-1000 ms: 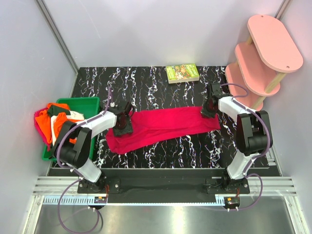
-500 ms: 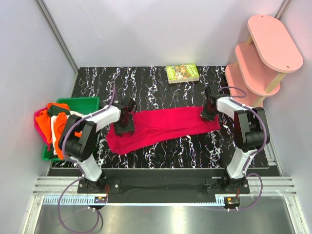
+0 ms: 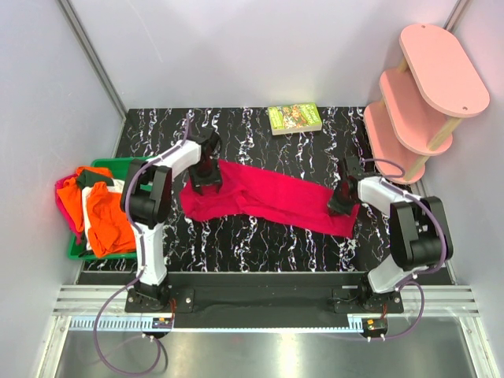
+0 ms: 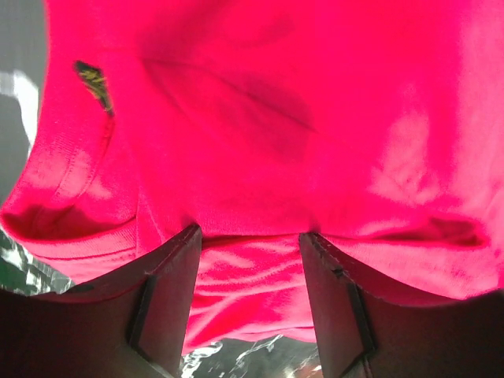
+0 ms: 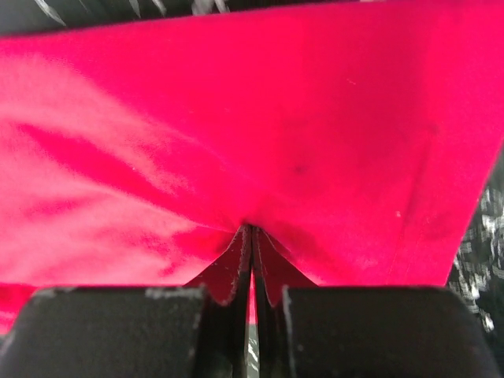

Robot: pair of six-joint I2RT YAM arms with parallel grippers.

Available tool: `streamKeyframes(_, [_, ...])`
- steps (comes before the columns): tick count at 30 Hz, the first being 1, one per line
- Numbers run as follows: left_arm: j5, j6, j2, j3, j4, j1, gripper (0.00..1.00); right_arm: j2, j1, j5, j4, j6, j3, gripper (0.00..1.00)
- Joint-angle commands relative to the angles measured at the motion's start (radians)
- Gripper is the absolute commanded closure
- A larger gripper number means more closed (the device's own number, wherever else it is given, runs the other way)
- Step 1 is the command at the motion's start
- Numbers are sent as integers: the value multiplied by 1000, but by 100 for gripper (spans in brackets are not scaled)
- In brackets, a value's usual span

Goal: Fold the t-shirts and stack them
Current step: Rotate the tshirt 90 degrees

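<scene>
A crimson t-shirt lies stretched in a long band across the black marble table, slanting from back left to near right. My left gripper stands on its back-left end. In the left wrist view its jaws stand apart, tips buried in bunched red cloth that also fills the gap. My right gripper is at the shirt's right end; in the right wrist view it is shut on a pinch of the red cloth. Orange, white and magenta t-shirts are heaped at the left.
The heap sits in and over a green bin at the table's left edge. A green-covered book lies at the back. A pink tiered shelf stands at the back right corner. Grey walls close in on both sides.
My left gripper moved toward the back and the shirt's left end went with it. The right gripper came nearer with the right end, so the band now slants.
</scene>
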Motion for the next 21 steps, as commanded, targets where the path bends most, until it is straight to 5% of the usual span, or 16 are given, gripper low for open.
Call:
streamKeyframes(1, [-3,12,142,145,19,14,40,-80,16,-69,-94,-17,-93,94])
streamKeyframes(11, [4,34,373,545,-99,20,38,-163,56,-186,-166,-9,-142,92])
streamKeyframes(21, [40,55,459,728,-136,40,38,-164,147,-301,-172,-11,-150,89])
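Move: Both grippers are already down on the red t-shirt, one near each end. Its middle lies about 24 cm to the right of the left hand and 3 cm nearer the base; from the right hand it is some 28 cm left and 6 cm ahead. From the left hand, the book sits roughly 30 cm ahead and 35 cm right, and the middle of the green bin 38 cm left and 6 cm back. Keep both grippers down on the t-shirt and swing its ends opposite ways. Drag the left end forward about 12 cm with the half-open left fingers, drifting slightly right, while the shut right fingertips drag the right end back about 10 cm and some 4 cm left, tips tilting back and left. ##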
